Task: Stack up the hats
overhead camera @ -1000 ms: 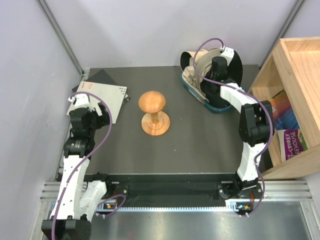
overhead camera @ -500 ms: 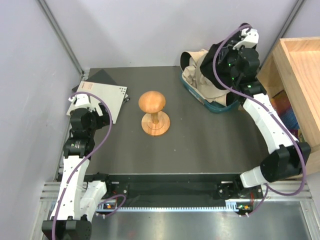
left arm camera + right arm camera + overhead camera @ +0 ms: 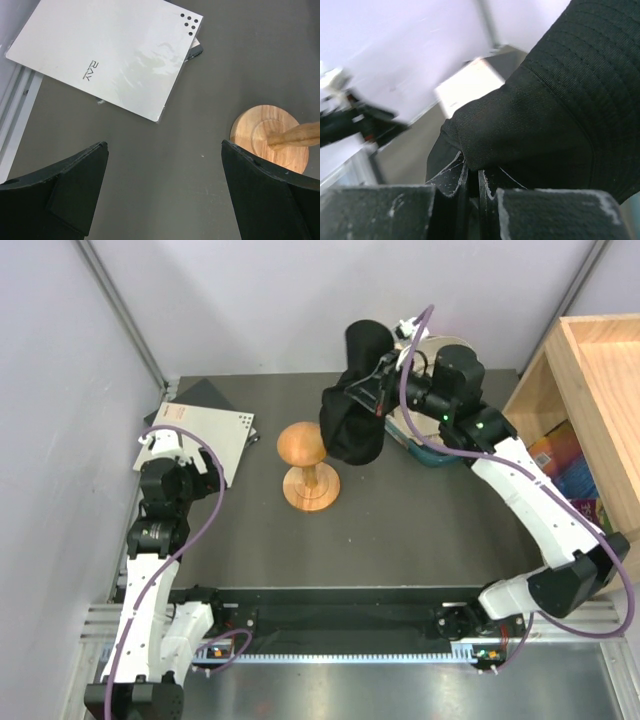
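My right gripper (image 3: 385, 390) is shut on the black bucket hat (image 3: 355, 405) and holds it in the air, just right of and above the mushroom-shaped wooden stand (image 3: 308, 468). In the right wrist view the black hat (image 3: 555, 115) fills the middle and right of the frame, its fabric pinched between my fingers (image 3: 472, 175). Other hats are mostly hidden behind the right arm; a pale edge (image 3: 420, 340) shows over the teal tub (image 3: 432, 453). My left gripper (image 3: 165, 200) is open and empty above the dark table, left of the stand's base (image 3: 270, 137).
A white booklet (image 3: 205, 435) lies on a black sheet at the back left; it also shows in the left wrist view (image 3: 110, 52). A wooden shelf (image 3: 585, 390) with books stands at the right edge.
The right arm has lifted the black hat out of the tub and swung it left, toward the wooden stand. The left arm has not moved.
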Available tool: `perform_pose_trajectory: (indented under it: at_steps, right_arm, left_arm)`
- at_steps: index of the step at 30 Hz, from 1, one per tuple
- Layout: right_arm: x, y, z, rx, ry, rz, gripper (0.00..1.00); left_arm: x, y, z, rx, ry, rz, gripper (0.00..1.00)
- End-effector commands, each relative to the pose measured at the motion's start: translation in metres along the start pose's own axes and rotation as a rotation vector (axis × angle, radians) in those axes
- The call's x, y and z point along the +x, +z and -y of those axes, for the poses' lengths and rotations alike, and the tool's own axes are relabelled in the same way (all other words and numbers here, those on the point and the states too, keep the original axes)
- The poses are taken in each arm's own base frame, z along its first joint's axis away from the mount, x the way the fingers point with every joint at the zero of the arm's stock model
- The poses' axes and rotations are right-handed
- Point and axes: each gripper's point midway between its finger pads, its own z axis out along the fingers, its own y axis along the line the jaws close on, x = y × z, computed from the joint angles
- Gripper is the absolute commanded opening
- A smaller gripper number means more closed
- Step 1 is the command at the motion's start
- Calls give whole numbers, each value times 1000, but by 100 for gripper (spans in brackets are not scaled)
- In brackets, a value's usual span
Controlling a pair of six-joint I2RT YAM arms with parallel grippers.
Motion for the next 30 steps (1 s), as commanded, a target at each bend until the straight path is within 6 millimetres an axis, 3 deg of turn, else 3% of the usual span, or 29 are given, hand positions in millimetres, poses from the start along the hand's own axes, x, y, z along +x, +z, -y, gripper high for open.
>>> perform_pose_trajectory:
  at_steps: [1, 4, 9, 14, 17, 21, 25, 30]
  right_arm:
    - [-46, -41, -81, -210, -120, 88, 0]
    - [-47, -47, -100, -258, -109, 84, 0]
    - [-30, -47, -140, -444, -91, 22, 0]
    - [-20, -41, -176, -607, -68, -20, 0]
    - [-10, -32, -186, -678, -39, -37, 0]
    - [12, -7, -169, -603, -24, -88, 0]
    - [43, 26, -137, -492, -52, -170, 0]
    - [56, 51, -95, -388, -9, -206, 0]
  left_arm:
    - [-12, -4, 2, 14, -9, 58, 99]
    - [-12, -4, 1, 9, -7, 61, 99]
    - [-13, -7, 0, 3, -4, 64, 99]
    - [-19, -14, -4, -15, -11, 102, 99]
    - [-19, -15, -3, -11, -11, 107, 99]
    - [-17, -13, 2, 14, -12, 94, 99]
    - [-17, -13, 3, 20, -14, 93, 99]
    - [-19, -15, 0, 8, -13, 102, 99]
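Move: The right hand holds the black hat. The wooden hat stand's knob lies some 13 cm to the hand's left, about level with it fore and aft, and roughly 23 cm lower. The basket of other hats sits about 22 cm ahead, 20 cm to the right and 33 cm down; the white flat box is some 43 cm left, 14 cm ahead and 41 cm down. From the left hand the knob is about 6 cm ahead, 22 cm right and 5 cm below. Swinging back about 13 cm and leftward, rising a little, the right arm carries the black hat away from the basket towards the stand, turning the hand some 30 degrees counter-clockwise. It then reverses to come down and somewhat forward, still moving left, to bring the hat in over the knob; the shut fingers keep their pinch on the hat. ##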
